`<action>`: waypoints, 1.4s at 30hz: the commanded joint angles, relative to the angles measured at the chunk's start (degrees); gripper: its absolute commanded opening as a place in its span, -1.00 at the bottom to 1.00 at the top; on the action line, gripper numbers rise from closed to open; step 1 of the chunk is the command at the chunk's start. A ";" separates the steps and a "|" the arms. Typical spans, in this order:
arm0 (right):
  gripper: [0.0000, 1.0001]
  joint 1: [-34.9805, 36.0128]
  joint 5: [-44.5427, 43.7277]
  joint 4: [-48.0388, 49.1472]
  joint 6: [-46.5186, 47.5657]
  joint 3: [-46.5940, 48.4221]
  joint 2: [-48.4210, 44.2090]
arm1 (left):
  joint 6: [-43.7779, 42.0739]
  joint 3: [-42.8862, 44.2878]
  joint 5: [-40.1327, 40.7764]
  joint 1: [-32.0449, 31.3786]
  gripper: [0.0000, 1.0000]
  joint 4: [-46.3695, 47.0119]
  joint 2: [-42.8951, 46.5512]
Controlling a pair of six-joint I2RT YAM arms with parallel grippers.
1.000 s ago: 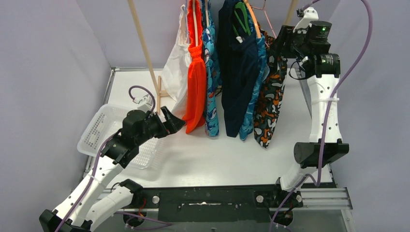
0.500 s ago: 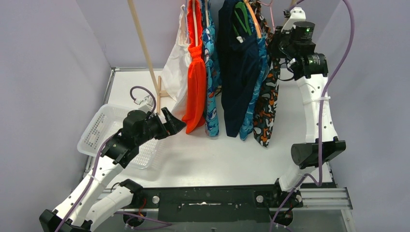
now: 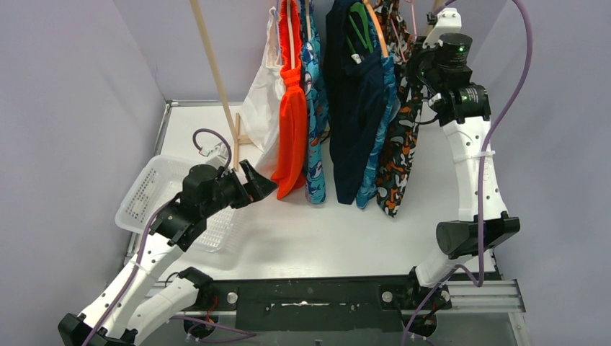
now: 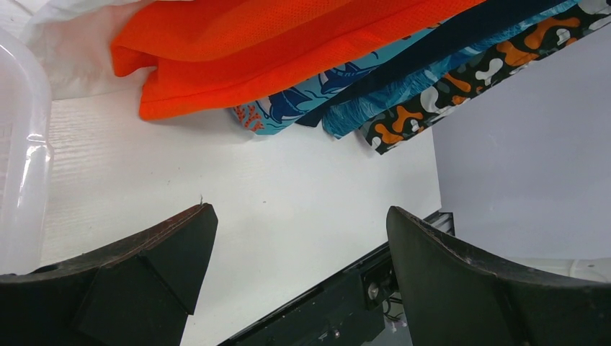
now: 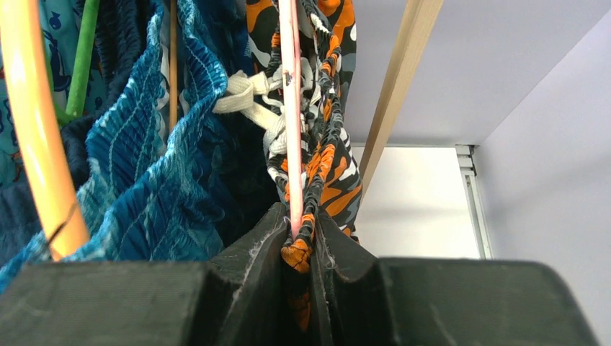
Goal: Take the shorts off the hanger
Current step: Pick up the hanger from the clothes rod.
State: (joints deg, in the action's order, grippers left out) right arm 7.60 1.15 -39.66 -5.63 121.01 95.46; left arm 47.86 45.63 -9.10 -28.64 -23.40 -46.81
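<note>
Several shorts hang in a row on hangers: bright orange (image 3: 292, 122), teal shark print (image 3: 315, 108), navy (image 3: 357, 94), blue patterned (image 3: 375, 173) and orange-black-white camouflage (image 3: 400, 151). High at the rack, my right gripper (image 3: 418, 65) is shut on the waistband of the camouflage shorts (image 5: 331, 166), with the thin pink hanger (image 5: 290, 108) pinched in the same grip (image 5: 301, 216). My left gripper (image 3: 259, 180) hovers low, just left of the orange shorts' hem (image 4: 216, 79). It is open (image 4: 295, 216) with nothing between its fingers.
A white mesh basket (image 3: 144, 194) sits on the table under the left arm. A white garment hangs left of the orange shorts. Slanted wooden rack poles (image 3: 212, 65) (image 5: 396, 86) frame the clothes. An orange hanger (image 5: 32, 130) and a green hanger (image 5: 83, 58) hold neighbouring shorts.
My right gripper stayed at the camouflage shorts' top and shut on the waistband and pink hanger. The shorts shifted slightly left. The left arm stayed still.
</note>
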 commanded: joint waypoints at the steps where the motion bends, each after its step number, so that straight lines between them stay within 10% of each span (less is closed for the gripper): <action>1: -1.00 0.41 -2.37 9.94 0.67 -1.75 -7.98 | 0.39 1.08 2.06 0.43 0.79 1.42 2.21; 14: -1.00 0.45 -4.09 5.61 -1.50 -15.65 -17.91 | 1.71 0.42 3.79 0.47 0.79 0.19 4.91; 26: -1.00 0.40 -0.59 -11.48 -17.39 -48.10 -43.56 | 4.88 -3.19 3.80 0.77 0.80 -1.76 8.02; 42: -1.00 0.40 12.84 -39.38 -21.83 -38.49 -51.09 | 3.92 -2.02 -2.99 0.87 0.80 2.86 2.95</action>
State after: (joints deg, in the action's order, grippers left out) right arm 7.66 9.37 -71.96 -26.59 76.05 45.84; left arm 52.23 41.50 -9.58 -28.01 -25.36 -44.10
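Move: The right gripper already pinches the camo shorts' waistband at the near end of the pink hanger, whose middle is about 12 cm ahead and 4 cm up. The orange hanger's near end sits some 7 cm left, level; the rack's right post about 12 cm ahead, 7 cm right. Clear space over the table's near right lies roughly 30 cm back, 15 cm below. From the left gripper the pink hanger is about 34 cm ahead, 36 cm right, 22 cm higher. Keep the right fingers shut on the waistband and pink hanger and draw them straight back out of the rack, level for the first 6 cm or so, then fast back and down, about 30 cm back and 15 cm lower in all. Tip the fingers some 30 degrees downward on the way and roll the hand's left side up a little. Let the open, empty left gripper rise slightly, then sink to a couple of centimetres lower. ##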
